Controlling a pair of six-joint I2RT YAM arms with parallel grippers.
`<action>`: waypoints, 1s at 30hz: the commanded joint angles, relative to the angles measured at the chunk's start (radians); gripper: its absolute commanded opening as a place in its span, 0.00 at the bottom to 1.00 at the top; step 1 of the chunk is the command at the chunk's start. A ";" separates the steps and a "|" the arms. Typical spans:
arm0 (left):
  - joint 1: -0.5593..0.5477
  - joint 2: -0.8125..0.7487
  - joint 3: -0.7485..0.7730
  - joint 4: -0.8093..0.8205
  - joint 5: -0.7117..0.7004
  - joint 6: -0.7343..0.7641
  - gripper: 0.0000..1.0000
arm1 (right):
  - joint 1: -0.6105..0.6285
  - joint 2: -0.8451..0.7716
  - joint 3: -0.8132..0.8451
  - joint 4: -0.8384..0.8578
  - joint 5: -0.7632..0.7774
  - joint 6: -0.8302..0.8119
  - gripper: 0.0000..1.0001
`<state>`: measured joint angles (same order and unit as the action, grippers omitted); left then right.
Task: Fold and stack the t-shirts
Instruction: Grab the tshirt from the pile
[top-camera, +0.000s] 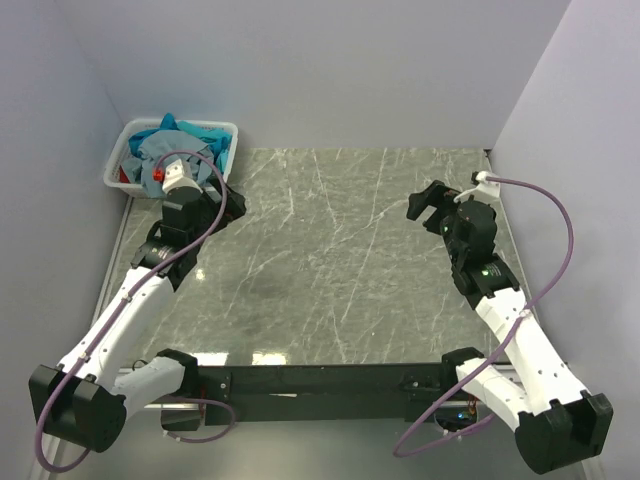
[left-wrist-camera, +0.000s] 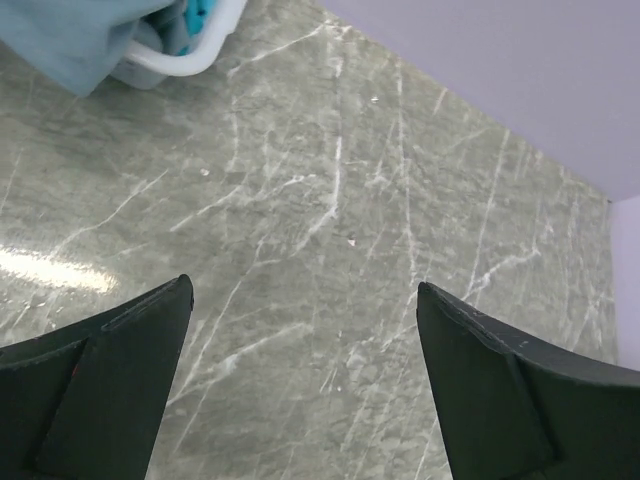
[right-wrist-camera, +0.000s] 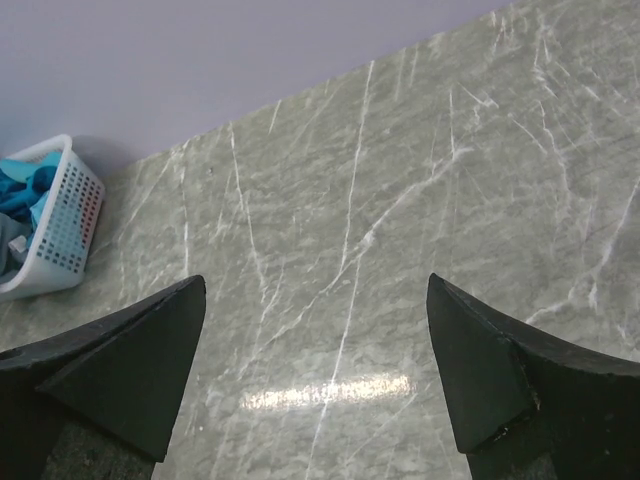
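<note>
The t-shirts lie bunched in the white basket (top-camera: 222, 129) at the far left corner: a grey-blue one (top-camera: 160, 146) on top, turquoise ones (top-camera: 205, 134) beside it, a bit of red (top-camera: 131, 165) at the left. The grey-blue shirt (left-wrist-camera: 70, 35) hangs over the basket rim in the left wrist view. The basket with turquoise cloth (right-wrist-camera: 20, 190) shows in the right wrist view. My left gripper (top-camera: 228, 195) is open and empty above the table just in front of the basket. My right gripper (top-camera: 425, 208) is open and empty over the right side of the table.
The grey marble table (top-camera: 330, 260) is walled by pale lilac panels at the back and both sides. The basket (left-wrist-camera: 190, 55) stands against the left wall. A black rail (top-camera: 320, 380) with the arm bases runs along the near edge.
</note>
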<state>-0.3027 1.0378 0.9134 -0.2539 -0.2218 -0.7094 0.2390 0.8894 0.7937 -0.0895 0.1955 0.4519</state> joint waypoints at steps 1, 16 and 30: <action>-0.004 0.014 0.025 -0.031 -0.068 -0.032 1.00 | 0.000 0.023 0.056 0.010 0.035 0.008 0.97; 0.224 0.218 0.258 -0.096 -0.082 -0.009 1.00 | 0.000 0.068 0.035 0.085 -0.002 -0.028 0.99; 0.433 0.769 0.717 -0.119 0.154 0.113 0.99 | 0.000 0.157 0.084 0.059 0.004 -0.073 0.98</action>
<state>0.1238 1.7306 1.5135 -0.3260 -0.0875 -0.6525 0.2394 1.0393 0.8211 -0.0521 0.1829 0.4026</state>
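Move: The grey-blue t-shirt on top of the pile lies some 18 cm ahead of the left hand, 14 cm to its left and about 13 cm below. The white basket holding it is centred about 19 cm ahead and 13 cm left, and the brighter blue shirts lie deeper in, some 24 cm ahead and 10 cm left. From the right hand the grey-blue shirt is roughly 60 cm to the left and 19 cm ahead. The empty left hand dips a couple of centimetres and comes back up, then swings left and reaches forward towards the grey-blue t-shirt, about 16 cm out and 15 cm left, its leftward swing ending before the forward reach, which goes on as the hand starts to sink over the basket. Its fingers stay wide open while the wrist turns some 20 degrees counter-clockwise, gives back a little and tips slightly down; the right hand, also open and empty, eases about 3 cm down and forward over the bare table. ##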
